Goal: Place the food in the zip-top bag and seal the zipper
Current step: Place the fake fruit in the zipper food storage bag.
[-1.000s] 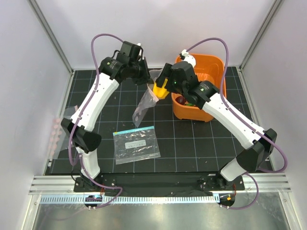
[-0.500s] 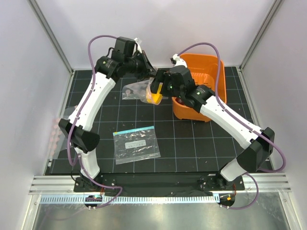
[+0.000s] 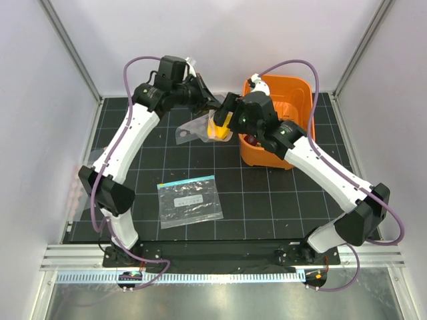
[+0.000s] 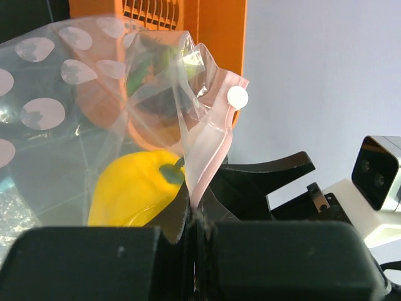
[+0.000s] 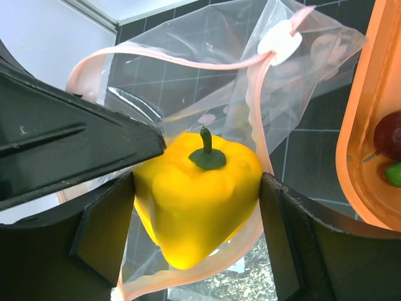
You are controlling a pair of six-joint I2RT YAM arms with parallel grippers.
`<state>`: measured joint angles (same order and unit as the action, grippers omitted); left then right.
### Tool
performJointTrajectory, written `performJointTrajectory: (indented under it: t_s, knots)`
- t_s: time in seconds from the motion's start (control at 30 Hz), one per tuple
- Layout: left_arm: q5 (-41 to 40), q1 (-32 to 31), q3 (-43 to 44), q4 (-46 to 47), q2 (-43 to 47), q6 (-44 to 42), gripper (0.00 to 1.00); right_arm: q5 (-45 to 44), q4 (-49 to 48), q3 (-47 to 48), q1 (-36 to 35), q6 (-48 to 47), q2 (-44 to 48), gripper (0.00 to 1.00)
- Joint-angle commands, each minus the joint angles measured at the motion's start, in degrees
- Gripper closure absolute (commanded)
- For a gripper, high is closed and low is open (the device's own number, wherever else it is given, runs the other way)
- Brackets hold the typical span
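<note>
My right gripper point(image 5: 197, 219) is shut on the yellow pepper point(image 5: 197, 197), one finger on each side, stem pointing away. The pepper point(image 3: 219, 128) sits at the open mouth of the zip-top bag point(image 5: 207, 69). The pink zipper point(image 5: 156, 58) loops around the pepper, with its white slider point(image 5: 279, 45) at the far corner. My left gripper point(image 4: 197, 216) is shut on the zipper point(image 4: 210, 157) and holds the bag point(image 3: 192, 130) up off the mat. A dark maroon piece point(image 5: 390, 133) and a green round fruit point(image 5: 393, 174) lie in the orange basket.
The orange basket point(image 3: 299, 100) stands at the back right, just right of the two grippers. A second clear bag with a teal strip and white label point(image 3: 190, 200) lies flat on the black gridded mat nearer the arm bases. White walls enclose the mat.
The bag hung straight down a second ago; now it is lifted out sideways with its mouth at the pepper. My right gripper kept the pepper at the mouth. Both grips are unchanged.
</note>
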<state>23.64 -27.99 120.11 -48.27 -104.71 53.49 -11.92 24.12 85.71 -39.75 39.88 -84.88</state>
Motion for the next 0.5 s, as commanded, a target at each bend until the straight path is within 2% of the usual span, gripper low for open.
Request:
performJointTrajectory:
  t_s: [0.0, 0.1, 0.17, 0.2, 0.47]
  knots:
    - [3.1, 0.0, -1.3, 4.2, 3.9, 1.8, 1.00, -0.1, -1.0, 4.9, -0.1, 2.6, 0.2, 0.20]
    - [3.1, 0.1, -1.7, 4.4, 4.2, 2.2, 1.00, -0.6, 2.2, 7.0, -0.1, 3.0, -0.2, 0.10]
    - [3.0, 0.3, -2.1, 4.7, 4.5, 2.8, 1.00, -0.9, 4.6, 8.5, -0.1, 2.8, -0.1, 0.07]
    - [3.0, 0.4, -2.3, 4.8, 4.6, 2.9, 1.00, -1.2, 5.3, 8.9, -0.1, 2.8, 0.1, 0.01]
    - [3.3, 0.7, -4.8, 7.2, 5.2, 4.6, 1.00, -2.4, 11.6, 11.2, 0.0, 4.1, 0.8, 0.01]
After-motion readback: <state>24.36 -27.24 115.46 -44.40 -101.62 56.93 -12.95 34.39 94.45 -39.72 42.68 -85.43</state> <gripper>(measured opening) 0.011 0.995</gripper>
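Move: The yellow pepper is in the right hand's grip, its middle roughly 1 cm back of and 2 cm below that hand, in the mouth of the dotted bag. The bag's body hangs about 5 cm to the left, 1 cm back and 7 cm lower. The orange basket stands some 18 cm right, 8 cm ahead, far below. From the left hand, which pinches the bag's rim, the pepper is about 3 cm back, 3 cm right and 5 cm down. Letting go of the yellow pepper in the dotted bag's mouth, the right fingers spread from mostly open to fully open while the hand climbs about 3 cm, easing back and to its right by roughly 1 cm each, with barely any turn. The left hand keeps its pinch on the bag's rim and lifts only about 1 cm before settling slightly. ##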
